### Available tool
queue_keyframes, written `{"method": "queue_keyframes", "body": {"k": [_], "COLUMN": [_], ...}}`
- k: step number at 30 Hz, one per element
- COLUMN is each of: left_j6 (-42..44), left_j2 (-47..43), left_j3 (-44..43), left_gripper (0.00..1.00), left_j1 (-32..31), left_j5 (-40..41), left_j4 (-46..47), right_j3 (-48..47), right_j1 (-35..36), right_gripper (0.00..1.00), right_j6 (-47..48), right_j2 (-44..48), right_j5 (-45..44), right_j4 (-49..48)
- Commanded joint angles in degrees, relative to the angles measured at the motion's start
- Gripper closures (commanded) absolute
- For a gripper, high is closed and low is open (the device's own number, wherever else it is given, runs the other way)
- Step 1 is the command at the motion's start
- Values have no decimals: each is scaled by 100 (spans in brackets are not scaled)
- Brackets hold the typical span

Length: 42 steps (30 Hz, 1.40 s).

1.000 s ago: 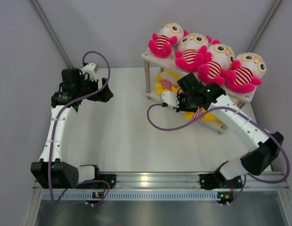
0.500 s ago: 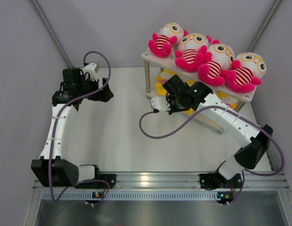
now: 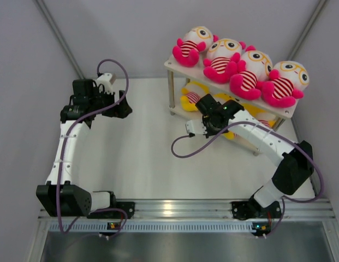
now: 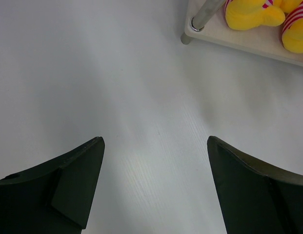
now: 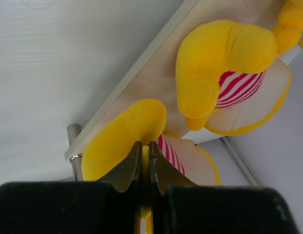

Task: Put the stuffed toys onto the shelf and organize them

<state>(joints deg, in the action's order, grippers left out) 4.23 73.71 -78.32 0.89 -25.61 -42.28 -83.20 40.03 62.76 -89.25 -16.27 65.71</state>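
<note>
The white two-tier shelf (image 3: 170, 64) stands at the back right. Several pink stuffed toys (image 3: 194, 45) sit in a row on its top board. Yellow stuffed toys (image 3: 190, 97) lie on the lower board, mostly hidden under the top one. My right gripper (image 3: 205, 106) reaches in near the lower tier's middle. In the right wrist view, the right gripper (image 5: 145, 146) is shut on a fold of one yellow toy (image 5: 124, 141), beside a second yellow toy (image 5: 224, 63). My left gripper (image 3: 124, 105) hangs open over the bare table, holding nothing (image 4: 155, 141).
A silver shelf leg (image 5: 73, 134) stands just left of the held toy, under the lower board (image 5: 141, 73). The left wrist view shows the shelf's near corner (image 4: 239, 36) with a leg. Purple cables loop off both arms. Grey walls close in the table.
My right arm has swung left along the lower tier with the yellow toy, then eased back a little and turned toward the shelf. The left arm has hardly moved.
</note>
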Motion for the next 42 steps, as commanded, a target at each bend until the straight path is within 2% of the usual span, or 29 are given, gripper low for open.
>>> {"method": "queue_keyframes", "body": {"k": [1, 6, 20, 30, 33, 34, 36, 37, 40, 42], "left_j6": [-10, -27, -71, -115, -107, -107, -115, -133, -142, -133], "left_j2": [-32, -24, -15, -6, -23, -24, -41, -32, -24, -24], "left_j3": [-130, -166, -210, -245, -245, -245, -245, -245, -254, -245], "left_gripper": [8, 8, 8, 8, 8, 8, 8, 8, 8, 8], "left_j1": [35, 43, 78, 78, 78, 78, 79, 78, 78, 78], "left_j5": [-173, -173, -103, -94, -111, -120, -129, -146, -182, -190], "left_j4": [27, 27, 36, 18, 27, 36, 27, 27, 27, 27], "right_j3": [180, 646, 805, 1877, 2009, 2027, 2053, 2062, 2088, 2088], "right_j1": [-223, -408, -601, -891, -962, -962, -962, -971, -918, -805], "right_gripper": [100, 100, 100, 100, 92, 82, 73, 62, 45, 41], "right_j6": [507, 1167, 1643, 1687, 1634, 1590, 1424, 1380, 1177, 1002], "right_j2": [145, 171, -48, 531, 645, 663, 794, 848, 1076, 1251], "right_j5": [-324, -272, 405, 897, 880, 828, 819, 810, 697, 608], "right_j4": [-673, -1717, -2545, -3512, -3600, -3618, -3671, -3680, -3610, -3513]}}
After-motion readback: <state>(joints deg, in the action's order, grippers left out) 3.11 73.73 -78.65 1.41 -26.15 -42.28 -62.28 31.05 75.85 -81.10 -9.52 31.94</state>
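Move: The right hand has a foot of a yellow toy pinched. The lower-shelf gap for that toy is centred some 9 cm ahead of the hand, 3 cm to its right and about 8 cm below. Left of the gap is the second yellow toy, 11 cm ahead and 6 cm left of the hand; the right-end yellow toy is 4 cm ahead and 14 cm right, both similarly low. From the idle left hand the gap is 40 cm right, 3 cm ahead and well below. Forward about 6 cm and slightly down, the right hand carries the pinched yellow toy in over the lower shelf, between its neighbours, then sinks to nearly 6 cm below its start while easing back a little. There the fingers open past halfway to let the foot go, and the hand rises some 3 cm, its fingertips tipping farther forward. ##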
